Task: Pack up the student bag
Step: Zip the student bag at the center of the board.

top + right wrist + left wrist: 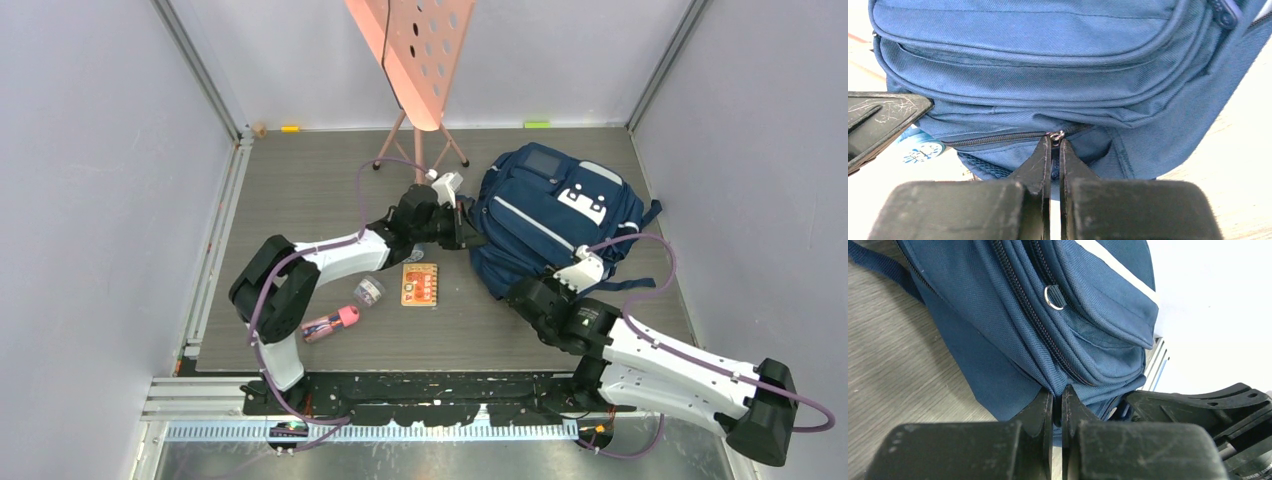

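Observation:
The navy student bag lies flat at the right of the table, grey patches up. At its left edge my left gripper is shut on a pinched fold of the bag's fabric. My right gripper is at the bag's near edge, shut on the dark zip pull that hangs from a small metal ring at the end of a zipper. In the right wrist view the bag fills much of the upper frame.
A small orange notebook, a round lidded pot and a pink-capped tube lie on the table left of the bag. An orange perforated stand on a tripod rises behind. Walls close in on three sides.

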You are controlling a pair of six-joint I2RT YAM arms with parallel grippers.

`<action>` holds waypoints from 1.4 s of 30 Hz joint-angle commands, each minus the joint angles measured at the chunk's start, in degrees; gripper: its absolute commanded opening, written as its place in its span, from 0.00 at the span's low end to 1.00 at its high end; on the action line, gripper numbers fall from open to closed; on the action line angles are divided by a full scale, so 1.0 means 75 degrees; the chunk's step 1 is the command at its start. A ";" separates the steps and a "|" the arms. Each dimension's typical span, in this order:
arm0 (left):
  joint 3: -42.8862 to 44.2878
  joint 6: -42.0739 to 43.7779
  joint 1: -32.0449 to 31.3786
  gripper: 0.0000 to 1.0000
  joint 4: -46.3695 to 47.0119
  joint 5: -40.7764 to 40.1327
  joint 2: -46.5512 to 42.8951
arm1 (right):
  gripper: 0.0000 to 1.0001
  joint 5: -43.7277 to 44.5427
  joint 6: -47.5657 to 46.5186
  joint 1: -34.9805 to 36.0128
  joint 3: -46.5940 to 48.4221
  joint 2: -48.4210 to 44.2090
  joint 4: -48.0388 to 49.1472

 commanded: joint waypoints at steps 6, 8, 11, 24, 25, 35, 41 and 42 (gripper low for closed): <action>0.1026 0.1539 0.0779 0.00 -0.0282 -0.1057 0.0313 | 0.00 0.0879 0.0033 -0.0077 -0.0163 -0.0467 -0.1780; 0.1184 0.1773 0.0786 0.00 -0.0338 -0.1113 0.0461 | 0.00 0.0843 -0.0029 -0.0071 -0.0101 -0.0340 -0.1780; 0.1435 0.2091 0.0789 0.00 -0.0501 -0.1223 0.0644 | 0.01 0.0817 -0.0135 -0.0074 0.0014 -0.0142 -0.1771; 0.0321 0.1559 0.0638 0.64 -0.0149 -0.1293 -0.0484 | 0.00 0.0674 -0.1759 -0.0077 0.0955 0.0613 -0.1087; 0.0097 0.1441 0.0586 0.66 -0.0142 -0.1337 -0.0661 | 0.00 0.0629 -0.1783 -0.0077 0.0994 0.0686 -0.0996; -0.1884 -0.0337 -0.0211 0.74 0.1010 -0.1408 -0.1450 | 0.00 0.0368 -0.2055 -0.0077 0.1116 0.0939 -0.0684; -0.1599 -0.0870 -0.0744 0.74 0.1307 -0.1214 -0.0581 | 0.01 0.0292 -0.2212 -0.0077 0.1249 0.1029 -0.0714; -0.1579 -0.0956 -0.0795 0.73 0.1316 -0.1215 -0.0465 | 0.01 0.0278 -0.2203 -0.0077 0.1247 0.0998 -0.0762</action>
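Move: My left hand still pinches the bag's left side edge; the bag's near corner, free below it, lies about 10 cm back, 3 cm to the right and some 8 cm down. The zip pull is about 13 cm right, 5 cm back and slightly lower. The orange notebook lies about 11 cm left, 9 cm back and 12 cm below. My right hand already has the zip pull between its fingertips, and the bag's near corner is roughly 10 cm left, 5 cm back and 6 cm below it. With my left fingers still shut on the bag's side edge, I draw them forward and down a little, then open them wide and let go, swing out left, and come back some 8 cm and down, lastly turning in rightwards towards the bag's near corner. My right hand keeps its pinch on the zip pull, easing about 1 cm right, then nearly stays in place while rolling some 20 degrees, left side down. ##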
